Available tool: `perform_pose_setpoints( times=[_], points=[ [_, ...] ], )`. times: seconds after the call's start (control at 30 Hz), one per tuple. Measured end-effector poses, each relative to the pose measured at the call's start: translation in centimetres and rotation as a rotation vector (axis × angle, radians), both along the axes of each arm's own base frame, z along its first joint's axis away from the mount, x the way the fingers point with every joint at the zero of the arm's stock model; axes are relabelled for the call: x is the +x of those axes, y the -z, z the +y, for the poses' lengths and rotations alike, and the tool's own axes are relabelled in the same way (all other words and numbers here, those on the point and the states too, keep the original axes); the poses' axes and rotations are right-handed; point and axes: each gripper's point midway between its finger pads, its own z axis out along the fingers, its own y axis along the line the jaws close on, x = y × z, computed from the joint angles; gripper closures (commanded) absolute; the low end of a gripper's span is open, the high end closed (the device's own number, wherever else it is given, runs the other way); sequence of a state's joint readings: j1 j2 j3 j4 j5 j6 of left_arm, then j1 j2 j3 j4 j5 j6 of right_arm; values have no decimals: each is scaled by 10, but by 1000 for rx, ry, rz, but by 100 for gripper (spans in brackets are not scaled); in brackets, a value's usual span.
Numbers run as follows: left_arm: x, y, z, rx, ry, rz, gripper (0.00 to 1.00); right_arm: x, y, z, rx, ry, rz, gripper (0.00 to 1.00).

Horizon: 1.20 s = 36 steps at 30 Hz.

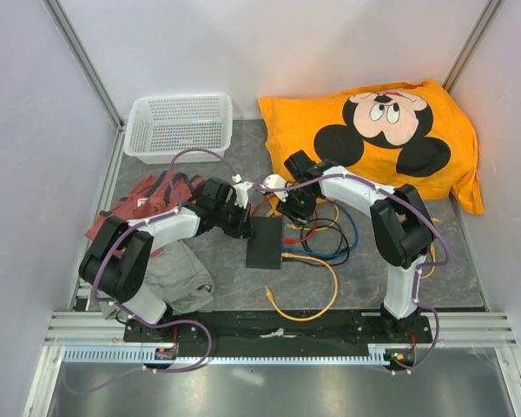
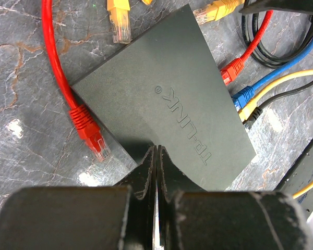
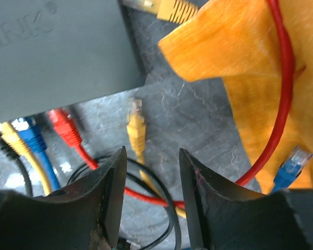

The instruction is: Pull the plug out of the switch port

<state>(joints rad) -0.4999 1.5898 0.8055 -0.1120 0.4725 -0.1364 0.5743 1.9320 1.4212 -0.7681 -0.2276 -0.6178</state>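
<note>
The switch [image 1: 265,241] is a flat matte black box in the middle of the table. My left gripper [image 2: 156,151] is shut and empty, its tips resting on the left edge of the switch [image 2: 167,104]. Red [image 2: 230,70], blue [image 2: 243,95], yellow and black plugs sit in its ports. My right gripper [image 3: 151,156] is open beside the port side of the switch [image 3: 57,52]. A loose yellow plug [image 3: 135,127] lies on the table just beyond its fingertips, apart from the switch. The plugged red plug [image 3: 62,125] and blue plug [image 3: 31,136] are to its left.
An orange Mickey pillow [image 1: 391,130] lies at the back right, its corner [image 3: 240,67] close to my right gripper. A white basket [image 1: 178,126] stands at the back left and clothes [image 1: 156,252] lie at the left. Loose cables [image 1: 308,300] coil right of the switch. A loose red plug [image 2: 91,134] lies by the switch.
</note>
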Motion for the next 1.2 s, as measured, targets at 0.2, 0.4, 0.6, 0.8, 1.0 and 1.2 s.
perform_pose_setpoints(
  times=[0.2,0.4,0.6,0.8,1.0,1.2],
  points=[
    [0,0,0,0,0,0,98,3,16,1,-10,3,2,46],
    [1,0,0,2,-3,-4,99,2,26,2,-21,10,9,69],
    [2,0,1,5,-7,-8,99,0,23,7,3,36,28,85],
    [5,-1,2,13,-18,-23,99,5,-49,51,203,7,87,86],
    [5,-1,2,14,-17,-23,98,-6,-160,93,492,-73,100,86],
    [5,0,3,18,-21,-25,98,-26,-200,105,607,-81,184,88]
  ],
)
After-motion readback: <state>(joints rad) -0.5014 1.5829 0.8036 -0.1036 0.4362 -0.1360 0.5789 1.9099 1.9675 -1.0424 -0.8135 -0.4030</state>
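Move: The loose yellow plug I go for lies about 3 cm below my open right hand and 1 cm to its left. The red plug is about 4 cm back and 2 cm left of my right hand, and the blue plug about 6 cm back and 2 cm left. The switch's middle is roughly 8 cm left and 5 cm back; a second yellow plug is 4 cm ahead and 6 cm left. From my left hand the target is some 11 cm right, 2 cm ahead and 3 cm below. I sink my right hand about 2.5 cm onto the yellow plug, close the fingers and pinch it by its boot. Then I lift it quickly, rising over 20 cm and swinging some 10 cm left, a little back at the end, above the switch's forward side, while the wrist rolls about 35 degrees so the fingertips swing out to the left. ##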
